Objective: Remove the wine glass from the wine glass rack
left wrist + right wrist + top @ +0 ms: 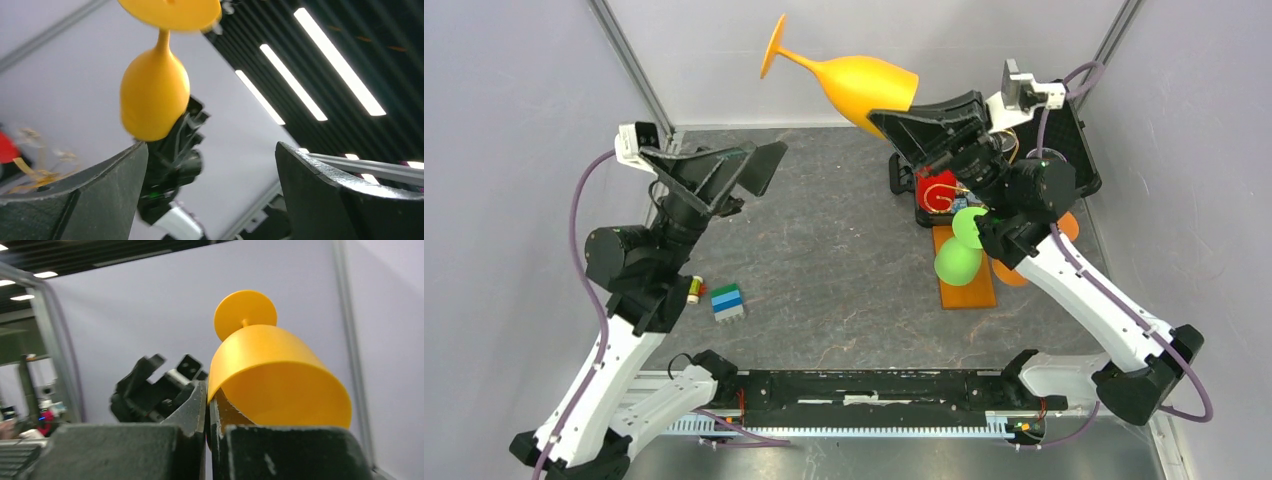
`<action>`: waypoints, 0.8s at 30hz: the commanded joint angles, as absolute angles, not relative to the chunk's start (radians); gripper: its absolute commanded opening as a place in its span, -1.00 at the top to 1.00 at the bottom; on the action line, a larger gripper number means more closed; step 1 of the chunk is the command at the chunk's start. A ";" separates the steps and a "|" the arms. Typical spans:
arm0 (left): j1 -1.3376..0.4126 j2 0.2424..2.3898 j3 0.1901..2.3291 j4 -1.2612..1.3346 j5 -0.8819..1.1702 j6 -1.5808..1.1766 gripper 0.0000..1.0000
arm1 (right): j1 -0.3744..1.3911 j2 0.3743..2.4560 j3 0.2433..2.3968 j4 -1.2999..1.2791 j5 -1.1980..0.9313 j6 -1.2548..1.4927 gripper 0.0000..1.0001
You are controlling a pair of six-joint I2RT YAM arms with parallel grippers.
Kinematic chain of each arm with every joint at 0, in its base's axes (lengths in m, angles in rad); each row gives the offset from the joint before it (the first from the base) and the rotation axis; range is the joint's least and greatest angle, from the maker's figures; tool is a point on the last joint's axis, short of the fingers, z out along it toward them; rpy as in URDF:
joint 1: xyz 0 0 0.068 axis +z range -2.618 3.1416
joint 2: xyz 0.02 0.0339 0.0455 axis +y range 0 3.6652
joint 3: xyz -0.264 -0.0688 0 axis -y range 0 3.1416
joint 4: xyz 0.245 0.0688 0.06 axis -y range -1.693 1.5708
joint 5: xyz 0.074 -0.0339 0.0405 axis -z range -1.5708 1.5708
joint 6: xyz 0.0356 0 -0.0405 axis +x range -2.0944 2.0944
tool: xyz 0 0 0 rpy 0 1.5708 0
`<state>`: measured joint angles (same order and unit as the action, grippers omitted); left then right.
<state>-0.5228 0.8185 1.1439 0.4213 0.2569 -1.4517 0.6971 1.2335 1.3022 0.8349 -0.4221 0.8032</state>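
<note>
My right gripper (pixel 892 120) is shut on the rim of a yellow-orange wine glass (pixel 864 85) and holds it high in the air, tilted, foot pointing up and left. In the right wrist view the jaws (pixel 208 395) pinch the wall of the glass (pixel 275 375). The gold wire rack (pixel 941 192) stands on its orange-brown wooden base (pixel 964 280) below, with green glasses (pixel 957 260) and a red one (pixel 932 185) on it. My left gripper (pixel 759 160) is open and empty, raised and facing the glass (pixel 155 95), jaws wide apart (pixel 210 147).
A black case (pixel 1074 140) lies open at the back right behind the rack. A stack of coloured bricks (pixel 727 302) and a small spool (pixel 694 288) lie near the left arm. Grey enclosure walls stand on all sides.
</note>
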 commanded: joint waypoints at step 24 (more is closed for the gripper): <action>-0.518 0.587 0.972 -0.523 -0.456 -0.496 -1.00 | 1.030 1.850 2.088 -0.828 0.348 -0.022 0.99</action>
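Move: The right hand already pinches the orange-yellow wine glass by its rim; the bare tabletop it heads for lies about 12 cm ahead, 12 cm left and 58 cm below. From this hand, the glass rack is some 17 cm right, 5 cm ahead, the open case 15 cm right, 21 cm ahead, and the toy blocks 28 cm left, 3 cm back, all far below. From the empty left hand, that tabletop is roughly 15 cm ahead, level sideways and 58 cm down. Right hand lowers the pinched glass some 27 cm towards the table, forward-left, tipping downward; left hand sinks too. ##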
